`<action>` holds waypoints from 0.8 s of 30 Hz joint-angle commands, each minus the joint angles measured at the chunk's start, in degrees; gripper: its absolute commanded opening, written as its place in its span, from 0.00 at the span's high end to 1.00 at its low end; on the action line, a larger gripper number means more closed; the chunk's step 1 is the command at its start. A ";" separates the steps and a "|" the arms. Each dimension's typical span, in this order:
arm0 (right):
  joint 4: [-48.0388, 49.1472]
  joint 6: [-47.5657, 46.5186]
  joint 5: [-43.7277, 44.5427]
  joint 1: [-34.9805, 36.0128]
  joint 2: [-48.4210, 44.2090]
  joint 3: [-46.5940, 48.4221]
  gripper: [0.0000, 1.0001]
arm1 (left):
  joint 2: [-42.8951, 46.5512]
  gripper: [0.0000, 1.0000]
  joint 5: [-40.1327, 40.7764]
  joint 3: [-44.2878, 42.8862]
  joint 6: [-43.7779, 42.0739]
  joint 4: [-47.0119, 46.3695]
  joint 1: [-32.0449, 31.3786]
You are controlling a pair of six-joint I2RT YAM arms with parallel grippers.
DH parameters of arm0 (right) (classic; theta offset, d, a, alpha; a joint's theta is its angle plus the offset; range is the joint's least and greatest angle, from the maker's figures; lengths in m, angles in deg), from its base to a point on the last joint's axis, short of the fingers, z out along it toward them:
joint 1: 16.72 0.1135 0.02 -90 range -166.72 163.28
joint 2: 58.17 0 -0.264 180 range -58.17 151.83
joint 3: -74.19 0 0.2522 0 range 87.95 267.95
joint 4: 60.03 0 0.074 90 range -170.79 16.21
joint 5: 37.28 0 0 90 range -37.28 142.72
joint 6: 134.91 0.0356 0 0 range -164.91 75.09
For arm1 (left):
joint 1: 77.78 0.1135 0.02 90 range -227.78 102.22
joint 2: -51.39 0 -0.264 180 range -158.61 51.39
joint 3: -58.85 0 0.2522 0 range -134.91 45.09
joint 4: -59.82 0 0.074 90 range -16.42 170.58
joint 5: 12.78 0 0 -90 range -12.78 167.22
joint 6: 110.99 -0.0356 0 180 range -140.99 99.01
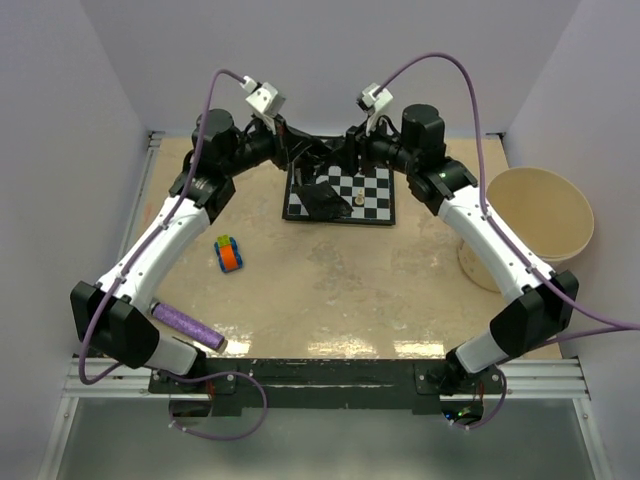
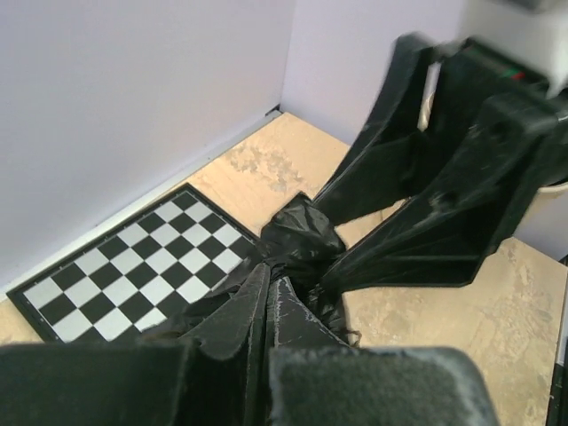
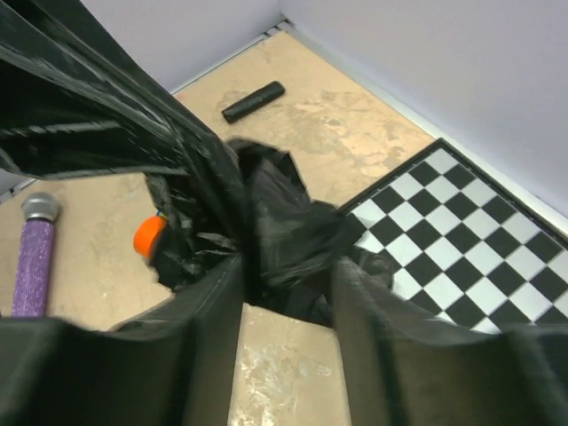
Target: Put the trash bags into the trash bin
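Observation:
A crumpled black trash bag [image 1: 322, 200] hangs above the left part of the chessboard [image 1: 375, 195] at the back of the table. My left gripper [image 2: 271, 286] is shut on a fold of the bag [image 2: 302, 232]. My right gripper [image 3: 288, 266] faces it from the other side, open, with bunched film [image 3: 293, 222] between its fingertips. A short black roll [image 3: 253, 101] lies on the table near the far wall, in the right wrist view. The cream trash bin [image 1: 540, 215] stands at the right edge, well away from both grippers.
A purple microphone lies at the near left by the left arm's base. A small orange and blue toy [image 1: 229, 253] sits left of centre. Walls close in the back and both sides.

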 commanded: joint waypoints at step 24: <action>9.78 18.21 0.78 -0.26 9.06 6.94 0.16 | 5.43 1.00 -0.07 1.93 -1.20 -1.67 0.57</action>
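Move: The trash bag hangs from the closed left fingers; its middle is about 5 cm to the right hand's left, level with it fore and aft, and some 6 cm lower. From the left hand, it lies roughly 3 cm to the right and 7 cm down. The chessboard's middle is almost straight under the right hand, about 34 cm down, with the light chess pieces at that same depth, some 4 cm to its right and 5 cm back. Bring the right gripper about 4 cm left, towards the bunched bag at the left fingertips, dipping some 3 cm on the way and coming back up to the starting height. Meanwhile spread its part-open fingers nearly wide around the bag and roll them about 15-20 degrees clockwise, seen from behind the hand. Keep the left gripper pinching the bag, nearly in place. ##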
